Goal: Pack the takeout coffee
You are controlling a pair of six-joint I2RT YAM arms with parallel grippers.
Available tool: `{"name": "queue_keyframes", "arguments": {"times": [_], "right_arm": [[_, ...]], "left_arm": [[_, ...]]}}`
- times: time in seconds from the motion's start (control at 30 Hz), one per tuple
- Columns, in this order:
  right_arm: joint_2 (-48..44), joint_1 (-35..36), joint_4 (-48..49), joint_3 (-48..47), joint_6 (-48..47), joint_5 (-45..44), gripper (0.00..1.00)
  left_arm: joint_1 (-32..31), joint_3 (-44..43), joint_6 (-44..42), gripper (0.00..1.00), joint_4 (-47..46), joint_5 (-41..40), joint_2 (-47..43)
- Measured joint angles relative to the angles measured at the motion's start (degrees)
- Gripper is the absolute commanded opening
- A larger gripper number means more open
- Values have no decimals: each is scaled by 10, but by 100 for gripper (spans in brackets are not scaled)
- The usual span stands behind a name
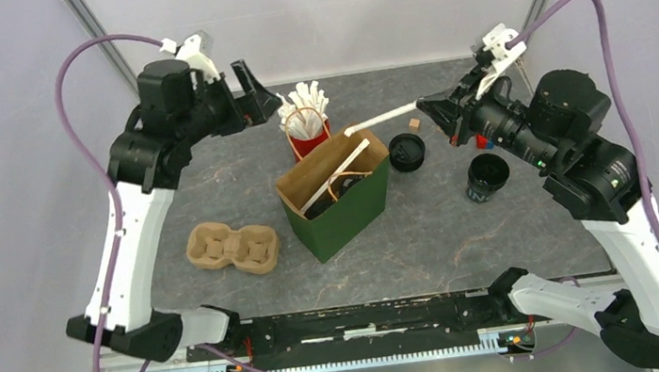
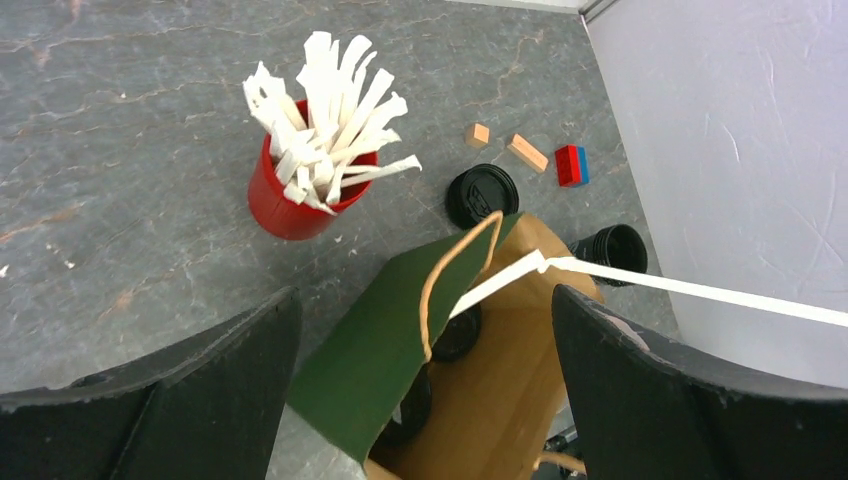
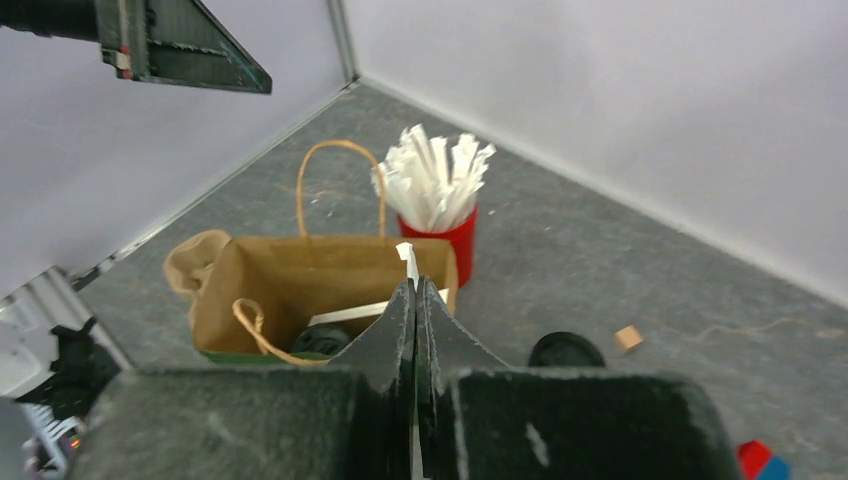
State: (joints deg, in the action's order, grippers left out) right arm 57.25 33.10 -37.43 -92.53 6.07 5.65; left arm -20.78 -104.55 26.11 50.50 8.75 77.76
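Note:
The takeout coffee cup (image 1: 487,176) (image 2: 612,250), black with white lettering, stands uncovered on the table right of the green paper bag (image 1: 340,211) (image 2: 400,330) (image 3: 300,275). Its flat black lid (image 1: 407,151) (image 2: 482,192) (image 3: 566,350) lies apart between bag and cup. My right gripper (image 1: 425,103) (image 3: 415,290) is shut on a white stick (image 1: 384,119) (image 2: 680,288) (image 3: 406,262) whose tip reaches over the bag's open mouth. My left gripper (image 1: 263,99) (image 2: 425,390) hangs open and holds nothing, above the table behind the bag.
A red cup of white sticks (image 1: 307,122) (image 2: 290,195) (image 3: 445,235) stands just behind the bag. Another white stick (image 1: 334,178) and dark round things (image 2: 455,335) lie inside the bag. A cardboard cup carrier (image 1: 232,247) sits to its left. Small blocks (image 1: 414,124) (image 2: 527,152) lie near the lid.

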Motion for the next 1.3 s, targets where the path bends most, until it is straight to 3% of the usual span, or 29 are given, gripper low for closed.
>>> {"name": "queue_keyframes", "arguments": {"times": [0.43, 0.8, 1.0, 1.1, 1.2, 1.27, 1.3], "right_arm": [[35, 0, 5, 63, 84, 114, 0], [113, 0, 97, 160, 127, 193, 8], [167, 0, 98, 161, 111, 195, 33], [194, -1, 77, 127, 95, 176, 51], [205, -2, 54, 82, 75, 146, 76], [205, -2, 37, 52, 63, 131, 98], [205, -2, 29, 36, 57, 123, 98]], "left_arm": [[0, 75, 0, 100, 82, -29, -119], [0, 104, -2, 100, 111, -42, -155], [0, 105, -2, 100, 121, -42, -156], [0, 104, -2, 100, 128, -42, -156], [0, 96, -2, 100, 137, -42, -155], [0, 81, -2, 100, 140, -42, -155], [0, 72, -2, 100, 141, -42, -155]]}}
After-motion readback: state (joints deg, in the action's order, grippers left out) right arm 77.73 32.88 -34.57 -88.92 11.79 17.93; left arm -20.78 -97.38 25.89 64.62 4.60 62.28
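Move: The right fingers hold a wrapped straw. The green bag it goes into stands about 15 cm to that hand's left and 6 cm ahead, its middle some 36 cm below. The red straw cup is roughly 21 cm ahead and 20 cm left, 38 cm down; the black lid lies about 18 cm ahead, 3 cm right, 46 cm down. From the empty left hand the bag is some 11 cm right, 3 cm back and 29 cm below. Still pinching the straw, the right hand sweeps down about 17 cm and left some 10 cm, then also a little forward, tipping its fingers down about 30 degrees to feed the straw into the bag. Low over the bag's right end it opens wide, lets go of the straw, and lifts about 4 cm while easing forward. The open left hand backs off about 9 cm and 5 cm to its left, away from bag and straw cup. ##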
